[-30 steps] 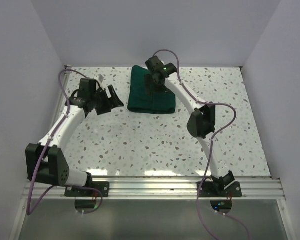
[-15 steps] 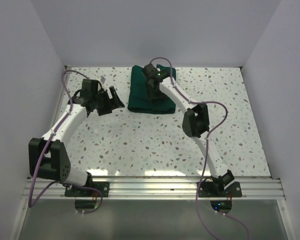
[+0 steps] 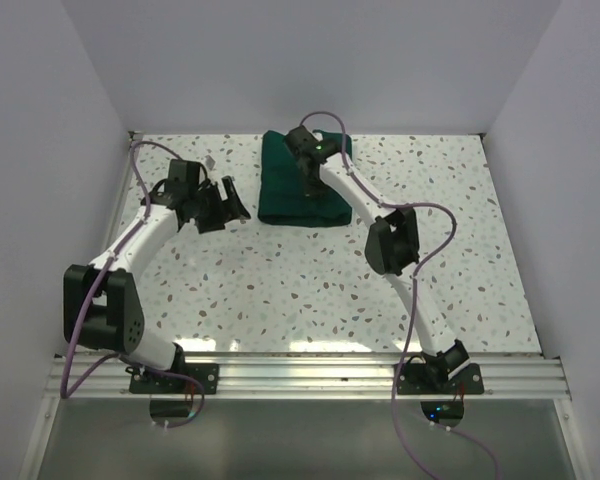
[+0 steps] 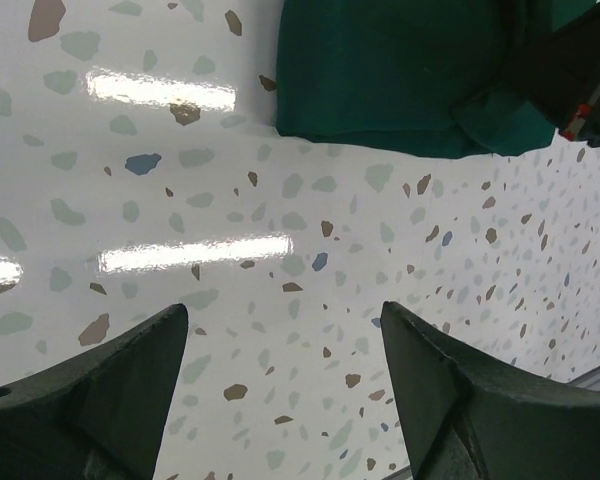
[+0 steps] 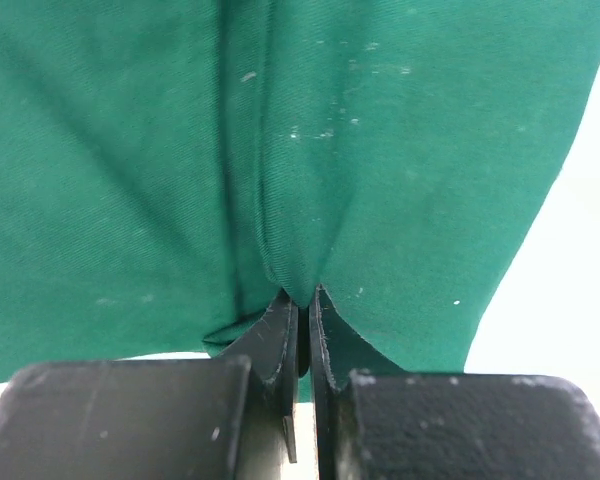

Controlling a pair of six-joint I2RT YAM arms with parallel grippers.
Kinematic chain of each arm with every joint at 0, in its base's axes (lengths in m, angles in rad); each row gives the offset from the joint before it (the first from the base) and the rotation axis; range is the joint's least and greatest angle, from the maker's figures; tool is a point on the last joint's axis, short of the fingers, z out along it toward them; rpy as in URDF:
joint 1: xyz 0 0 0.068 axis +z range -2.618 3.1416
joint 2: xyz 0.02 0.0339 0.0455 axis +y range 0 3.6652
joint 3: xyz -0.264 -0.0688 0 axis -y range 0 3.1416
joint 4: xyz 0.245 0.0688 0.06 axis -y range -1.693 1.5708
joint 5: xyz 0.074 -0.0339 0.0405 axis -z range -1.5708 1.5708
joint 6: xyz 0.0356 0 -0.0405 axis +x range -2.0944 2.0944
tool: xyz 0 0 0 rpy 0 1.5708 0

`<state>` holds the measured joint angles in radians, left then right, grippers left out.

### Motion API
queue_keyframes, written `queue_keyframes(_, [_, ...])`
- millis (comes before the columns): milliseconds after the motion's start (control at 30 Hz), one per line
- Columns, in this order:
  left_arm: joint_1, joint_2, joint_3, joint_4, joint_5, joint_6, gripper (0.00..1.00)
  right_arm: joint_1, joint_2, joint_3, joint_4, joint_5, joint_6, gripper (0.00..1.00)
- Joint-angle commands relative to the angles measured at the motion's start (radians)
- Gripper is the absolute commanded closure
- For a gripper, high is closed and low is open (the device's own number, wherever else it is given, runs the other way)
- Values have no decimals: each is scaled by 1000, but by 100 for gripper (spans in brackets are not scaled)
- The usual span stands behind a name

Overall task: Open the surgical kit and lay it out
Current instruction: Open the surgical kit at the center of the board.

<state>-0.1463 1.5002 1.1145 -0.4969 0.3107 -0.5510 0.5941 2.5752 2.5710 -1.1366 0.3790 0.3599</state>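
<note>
The surgical kit is a folded dark green cloth wrap (image 3: 298,195) at the back middle of the speckled table. No steel tray or instruments show. My right gripper (image 3: 308,178) is over the wrap and shut on a pinched fold of the green cloth (image 5: 300,290); the cloth (image 5: 280,150) fills the right wrist view. My left gripper (image 3: 228,200) is open and empty just left of the wrap, low over the table. In the left wrist view the wrap's edge (image 4: 380,70) lies ahead of the open left gripper (image 4: 285,325).
White walls close the table on the left, back and right. A small pale object (image 3: 202,158) lies near the back left, behind the left arm. The right arm's dark wrist (image 4: 580,70) shows at the left wrist view's upper right.
My right gripper has moved back and left over the wrap and settled on the cloth. My left gripper has edged a little right, toward the wrap.
</note>
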Motion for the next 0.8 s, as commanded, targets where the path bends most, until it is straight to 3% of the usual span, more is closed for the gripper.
queue_keyframes(0, [1,18,36,32,22,39,18,-71,-128,-24,17,86,19,100])
queue_keyframes(167, [1,57,82,17,8,54,18,-146,-274,-202,63,84,39,100])
queue_keyframes(367, [-1,98,140,8,-1,59,19,-194,-282,-270,25,123,43,100])
queue_keyframes(533, [-21,149,197,11,-48,97,18,-246,-294,-478,46,98,90,100])
queue_keyframes(567, [-27,179,214,8,-65,108,18,-267,-293,-507,51,87,96,62])
queue_keyframes(633, [-62,221,289,-18,-143,131,18,-286,-302,-577,58,78,117,12])
queue_keyframes(667, [-76,274,319,-32,-172,135,18,-299,-306,-592,58,81,122,1])
queue_keyframes(767, [-142,397,538,-98,-271,155,18,-304,-339,-621,61,129,113,1])
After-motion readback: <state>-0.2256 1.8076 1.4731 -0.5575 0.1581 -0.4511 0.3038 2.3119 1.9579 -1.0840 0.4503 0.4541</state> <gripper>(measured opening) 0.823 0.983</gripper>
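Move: My right hand already pinches the free inner edge of the kit's right flap. The bare board it goes to lies about 19 cm to its right, 4 cm back and 5 cm below; the kit's right edge is 10 cm right and level with it, the left flap 8 cm left and 3 cm ahead. From my empty left hand, the left flap is roughly 12 cm ahead, 13 cm right and 10 cm below, with the kit's near-left corner 3 cm ahead, 5 cm right. I keep my right-hand pinch and swing the flap's edge to the right, nearly 20 cm in all, arching up about 5 cm over the kit's right side, then down and a little back towards the bare board, turning some 20 degrees clockwise and opening the fingers wide on the way down. Meanwhile my open left hand reaches about 8 cm forward alongside the kit, closer to the left flap. ##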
